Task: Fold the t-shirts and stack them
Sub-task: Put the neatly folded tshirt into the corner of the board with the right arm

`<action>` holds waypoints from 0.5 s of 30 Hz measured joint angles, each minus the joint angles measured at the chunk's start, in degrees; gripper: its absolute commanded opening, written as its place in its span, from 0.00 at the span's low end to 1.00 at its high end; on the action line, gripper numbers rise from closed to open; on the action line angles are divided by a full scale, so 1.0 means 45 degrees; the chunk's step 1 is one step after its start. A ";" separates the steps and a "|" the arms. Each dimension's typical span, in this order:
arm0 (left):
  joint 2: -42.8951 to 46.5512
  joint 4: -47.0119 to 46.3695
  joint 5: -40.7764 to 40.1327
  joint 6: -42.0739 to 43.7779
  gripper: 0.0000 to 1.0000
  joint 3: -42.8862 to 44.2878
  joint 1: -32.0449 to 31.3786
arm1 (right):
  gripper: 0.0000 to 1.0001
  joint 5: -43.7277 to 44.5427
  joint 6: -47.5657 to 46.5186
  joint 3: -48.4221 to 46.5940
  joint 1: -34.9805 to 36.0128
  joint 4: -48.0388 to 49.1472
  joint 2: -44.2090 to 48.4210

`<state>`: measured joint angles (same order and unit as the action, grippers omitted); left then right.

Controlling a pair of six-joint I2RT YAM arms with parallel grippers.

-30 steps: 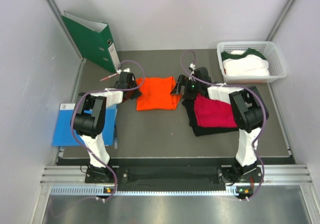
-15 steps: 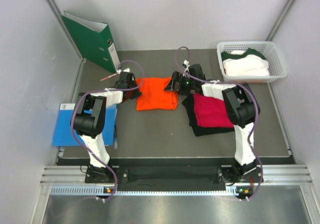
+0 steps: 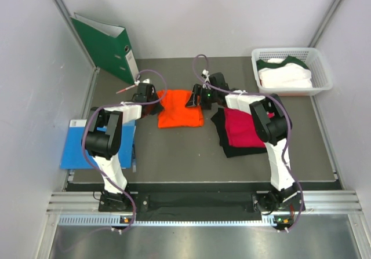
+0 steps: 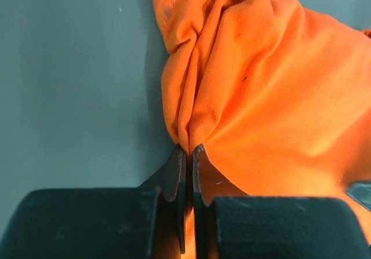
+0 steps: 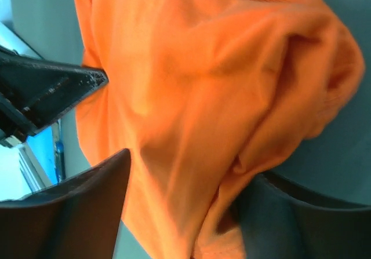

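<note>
The orange t-shirt (image 3: 181, 109) lies bunched at mid-table between both arms. My left gripper (image 3: 155, 101) is shut on its left edge; in the left wrist view the cloth (image 4: 249, 85) gathers into folds at the pinched fingertips of that gripper (image 4: 185, 150). My right gripper (image 3: 192, 99) is over the shirt's right edge. Its jaws stand apart, straddling a thick fold of orange cloth (image 5: 191, 97) in that gripper (image 5: 185, 181). To the right, the magenta t-shirt (image 3: 248, 128) lies folded on the black t-shirt (image 3: 232, 149). The white t-shirt and a dark green one sit in a basket.
A white plastic basket (image 3: 322, 68) stands at the back right. An upright green ring binder (image 3: 107, 47) leans at the back left. A flat blue folder (image 3: 78, 146) lies at the left edge beside the left arm. Grey walls close in on both sides.
My right gripper has moved left onto the orange shirt's right edge, pushing it inward, and its jaws have narrowed. The left gripper has kept its hold and place.
</note>
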<state>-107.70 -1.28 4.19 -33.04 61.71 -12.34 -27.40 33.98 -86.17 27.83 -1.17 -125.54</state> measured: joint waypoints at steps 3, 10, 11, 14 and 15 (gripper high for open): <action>0.0049 -0.0039 0.0097 -0.0010 0.00 -0.0087 0.0005 | 0.35 0.0087 -0.0393 -0.0131 0.0083 -0.0398 -0.0131; 0.0840 0.0529 0.0219 0.0058 0.77 -0.0748 -0.0044 | 0.00 0.0627 -0.1137 -0.0117 0.0165 -0.1491 -0.0092; 0.0947 0.0597 0.0223 0.0136 0.88 -0.0743 -0.0044 | 0.00 0.0758 -0.1243 -0.0107 0.0185 -0.1583 -0.0034; 0.1447 0.1088 -0.0340 0.0151 0.98 -0.0709 -0.0063 | 0.00 0.1350 -0.1579 0.0102 0.0287 -0.1948 0.0345; 0.1549 0.1379 -0.0675 0.0170 0.98 -0.0704 -0.0053 | 0.00 0.1627 -0.1729 0.0272 0.0296 -0.2176 0.0578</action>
<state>-100.73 4.93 1.15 -32.27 58.54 -12.58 -20.08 26.20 -84.95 29.17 -10.96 -122.93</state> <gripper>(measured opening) 0.958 0.049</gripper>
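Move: The folded orange t-shirt's middle lies about 6 cm left of your right hand, 2 cm back and 3 cm below, with its right edge between the open fingers. The red-and-black stack is centred about 21 cm right and 12 cm back. Your left hand still pinches the left edge, the t-shirt's middle about 9 cm to its right and level; from that hand the red marker lies some 12 cm left and 9 cm ahead. Sink the right gripper about 2 cm and close it on the t-shirt's right edge, tipping the fingers roughly 10 degrees steeper, then draw the pinched cloth to the right and slightly back. Meanwhile drag the left edge back some 2 cm with the left gripper, then open it wide, let go and lift away up and left. ##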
